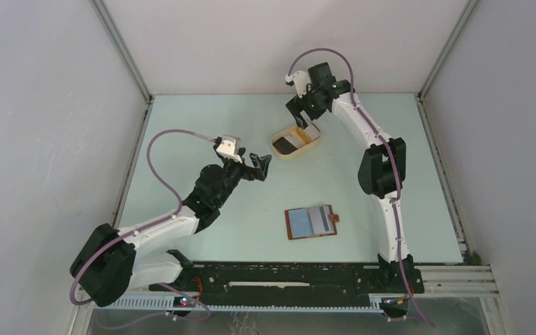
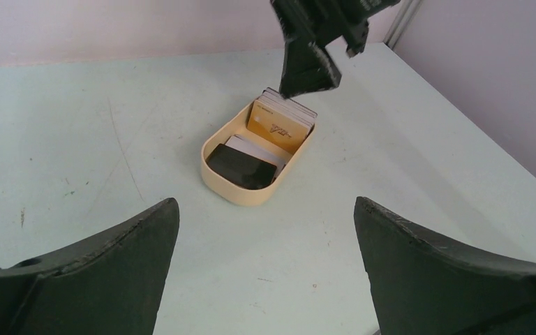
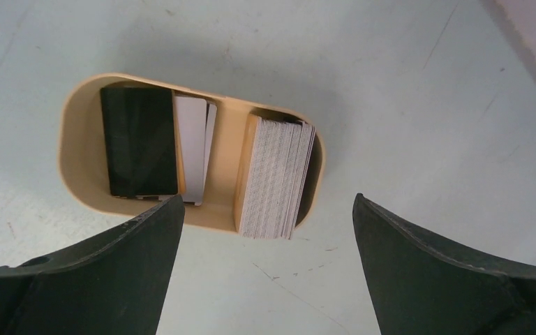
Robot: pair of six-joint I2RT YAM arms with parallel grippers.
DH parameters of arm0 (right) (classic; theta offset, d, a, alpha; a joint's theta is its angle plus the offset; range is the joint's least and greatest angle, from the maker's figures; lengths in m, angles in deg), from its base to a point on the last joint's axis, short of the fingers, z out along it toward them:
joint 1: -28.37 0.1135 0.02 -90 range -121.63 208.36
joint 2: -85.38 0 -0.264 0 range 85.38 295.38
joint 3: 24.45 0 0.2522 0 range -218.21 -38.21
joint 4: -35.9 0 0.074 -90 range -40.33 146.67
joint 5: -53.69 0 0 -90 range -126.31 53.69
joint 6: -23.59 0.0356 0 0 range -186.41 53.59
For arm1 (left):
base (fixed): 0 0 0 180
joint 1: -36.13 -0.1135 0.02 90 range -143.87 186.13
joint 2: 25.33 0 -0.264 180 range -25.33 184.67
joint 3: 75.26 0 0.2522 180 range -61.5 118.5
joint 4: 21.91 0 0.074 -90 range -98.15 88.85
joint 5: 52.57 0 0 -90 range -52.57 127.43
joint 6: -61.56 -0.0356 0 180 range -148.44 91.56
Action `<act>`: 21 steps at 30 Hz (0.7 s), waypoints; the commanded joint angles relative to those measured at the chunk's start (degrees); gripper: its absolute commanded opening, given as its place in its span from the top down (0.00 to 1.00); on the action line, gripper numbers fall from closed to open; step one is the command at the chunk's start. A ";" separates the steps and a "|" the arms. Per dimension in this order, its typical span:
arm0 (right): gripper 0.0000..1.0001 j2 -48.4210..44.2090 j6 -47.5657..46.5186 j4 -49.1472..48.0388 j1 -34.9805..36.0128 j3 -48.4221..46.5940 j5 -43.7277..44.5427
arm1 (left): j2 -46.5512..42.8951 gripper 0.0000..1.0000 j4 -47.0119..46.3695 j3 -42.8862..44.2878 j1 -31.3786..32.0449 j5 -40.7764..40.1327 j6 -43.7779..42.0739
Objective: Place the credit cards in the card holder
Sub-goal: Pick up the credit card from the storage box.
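Note:
The card holder (image 1: 312,222) lies open on the table near the arm bases, its tab to the right. The credit cards are in a beige oval tray (image 1: 284,156): a black card (image 3: 138,150) lies flat over a white card (image 3: 192,146), and a thick stack of cards (image 3: 276,178) stands on edge at the other end. The stack's front face is gold (image 2: 279,125). My right gripper (image 3: 269,199) hovers open just above the tray (image 3: 66,153), nothing between its fingers. My left gripper (image 2: 265,202) is open and empty, short of the tray (image 2: 241,195) and pointed at it.
White walls enclose the table at the back and both sides. In the left wrist view the right gripper (image 2: 307,63) hangs over the tray's far end. The two arms come close to each other at the tray.

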 commanded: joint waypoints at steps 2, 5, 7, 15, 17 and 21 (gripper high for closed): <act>0.00 3.12 2.34 0.72 -0.54 -3.83 2.46 | 0.10 0.00 -3.20 0.36 -0.25 1.25 0.76; 0.00 5.95 2.76 1.25 -0.84 -5.84 2.30 | 0.29 0.00 -3.20 0.44 -0.29 1.53 0.90; 0.00 8.10 2.82 2.02 -0.92 -7.43 2.09 | 0.33 0.00 -3.20 0.46 -0.27 1.59 0.94; 0.00 12.42 2.47 3.35 -0.57 -11.51 4.54 | 0.48 0.00 -3.20 0.51 -0.25 1.58 1.03; 0.01 12.81 2.42 3.38 -0.78 -11.38 4.98 | 0.54 0.00 -3.20 0.44 -0.32 1.59 1.11; 0.03 13.31 2.29 3.23 -1.17 -10.77 5.44 | 0.77 0.00 -3.27 0.50 -0.27 1.77 1.16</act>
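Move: Down below the right hand, some 11 cm, stands the upright stack of credit cards in the storage box's far-right end, about 3 cm ahead and 2 cm to the right. The box's middle lies level with the hand and 3 cm to its left; the black card is 3 cm back and 7 cm to the left. From the idle left hand the stack is roughly 23 cm ahead, 14 cm to the right and 17 cm below. Sinking about 8 cm, fast at first and then slowing, the right hand comes down over the credit card stack, easing some 2 cm forward as it drops and tipping its fingers slightly steeper. The fingers stay wide open, one towards the gap before the orange card face, the other on the stack's far side; contact can't be seen. ##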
